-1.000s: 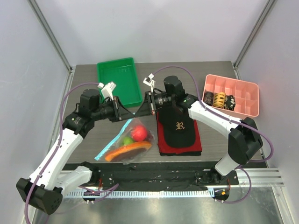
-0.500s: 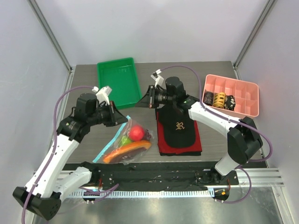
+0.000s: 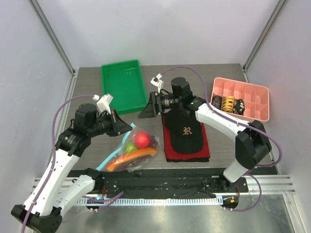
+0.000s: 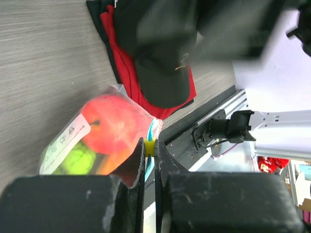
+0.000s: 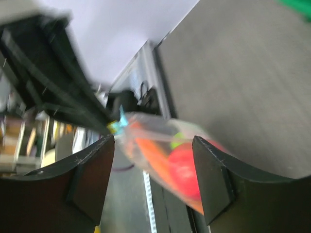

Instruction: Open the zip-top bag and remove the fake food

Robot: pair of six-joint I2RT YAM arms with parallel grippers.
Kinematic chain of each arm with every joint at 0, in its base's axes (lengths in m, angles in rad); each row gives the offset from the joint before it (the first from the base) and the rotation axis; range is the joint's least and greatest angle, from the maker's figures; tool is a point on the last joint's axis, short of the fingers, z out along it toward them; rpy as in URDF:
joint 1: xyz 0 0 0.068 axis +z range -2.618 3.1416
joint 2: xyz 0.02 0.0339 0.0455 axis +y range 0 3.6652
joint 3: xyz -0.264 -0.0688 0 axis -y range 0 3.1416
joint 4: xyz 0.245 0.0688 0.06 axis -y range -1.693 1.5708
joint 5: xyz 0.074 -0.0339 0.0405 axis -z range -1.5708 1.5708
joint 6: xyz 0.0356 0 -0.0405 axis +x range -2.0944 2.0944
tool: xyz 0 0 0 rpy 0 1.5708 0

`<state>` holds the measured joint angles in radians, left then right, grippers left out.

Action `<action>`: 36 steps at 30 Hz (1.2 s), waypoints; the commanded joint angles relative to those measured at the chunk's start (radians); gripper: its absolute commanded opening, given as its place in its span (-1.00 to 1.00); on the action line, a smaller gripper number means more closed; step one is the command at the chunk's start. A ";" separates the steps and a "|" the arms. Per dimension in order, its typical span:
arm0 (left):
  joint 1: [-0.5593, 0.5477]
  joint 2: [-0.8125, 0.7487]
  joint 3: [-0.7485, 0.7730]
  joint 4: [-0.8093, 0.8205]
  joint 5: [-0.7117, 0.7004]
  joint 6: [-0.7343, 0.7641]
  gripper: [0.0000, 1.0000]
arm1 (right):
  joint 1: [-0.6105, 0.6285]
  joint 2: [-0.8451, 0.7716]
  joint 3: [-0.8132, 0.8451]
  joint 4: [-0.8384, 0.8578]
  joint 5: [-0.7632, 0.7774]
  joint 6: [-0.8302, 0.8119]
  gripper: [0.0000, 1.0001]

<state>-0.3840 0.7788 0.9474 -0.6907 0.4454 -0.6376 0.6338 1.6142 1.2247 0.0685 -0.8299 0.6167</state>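
Note:
The zip-top bag (image 3: pixel 132 149) hangs from my left gripper above the table's near edge, its mouth corner lifted up to the left. Inside it show the fake food: a red apple (image 3: pixel 142 140), an orange-rimmed melon slice (image 3: pixel 130 158) and a small green piece (image 3: pixel 129 145). My left gripper (image 3: pixel 125 128) is shut on the bag's teal zip strip and its yellow slider (image 4: pixel 150 147). In the left wrist view the apple (image 4: pixel 109 127) fills the bag just beyond the jaws. My right gripper (image 3: pixel 146 110) hangs open above and to the right of the bag (image 5: pixel 167 148), holding nothing.
A green tray (image 3: pixel 124 85) stands at the back, left of centre. A pink divided box (image 3: pixel 241 92) with dark and yellow items is at the back right. A black cap (image 3: pixel 184 131) on red cloth (image 3: pixel 204 150) lies right beside the bag.
The right gripper has let go of the bag mouth and opened. The left gripper has drawn left and nearer with the zip strip, pulling the bag's corner with it.

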 commanded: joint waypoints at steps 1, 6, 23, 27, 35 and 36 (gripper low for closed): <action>0.000 0.059 0.066 0.077 0.070 0.044 -1.00 | 0.064 -0.028 0.044 -0.088 -0.175 -0.181 0.43; 0.000 0.109 0.125 0.062 0.110 0.096 -1.00 | 0.153 -0.011 0.027 -0.021 -0.183 -0.176 0.43; 0.000 0.071 0.081 0.007 0.125 0.095 -1.00 | 0.152 -0.010 -0.014 0.045 -0.008 -0.123 -0.97; 0.000 0.069 0.060 -0.004 0.107 0.084 -1.00 | 0.145 -0.048 -0.114 0.157 0.125 -0.006 -0.97; 0.000 0.027 0.050 -0.170 -0.023 0.072 -1.00 | 0.052 -0.082 -0.211 0.286 0.319 0.203 -0.97; 0.000 0.016 0.053 -0.202 -0.039 0.049 -1.00 | 0.029 -0.076 -0.196 0.265 0.333 0.201 -0.98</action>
<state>-0.3840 0.8589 0.9955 -0.7410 0.4530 -0.5491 0.7494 1.5581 1.0164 0.3008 -0.6891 0.7601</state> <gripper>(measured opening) 0.048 0.021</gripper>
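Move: My left hand is still shut on the bag's blue seal; the free bit for my right hand to pinch is about 1 cm ahead and 1 cm right of those tips, level with them. From my open right hand, that spot is some 7 cm back, 4 cm left and 2 cm lower. The red fake food hangs about 12 cm back and 1 cm left of my right hand, 10 cm down; the green one lies 3 cm farther back and 5 cm farther left. I bring my open right hand back about 8 cm and 3 cm left to the seal beside my left fingertips, turning counter-clockwise, and shut its fingers on the strip. Still pinching, it goes forward about 4 cm and sinks a little, turning some 20 degrees clockwise, while my left keeps its grip, edging right and up, then left and down, away from it. ##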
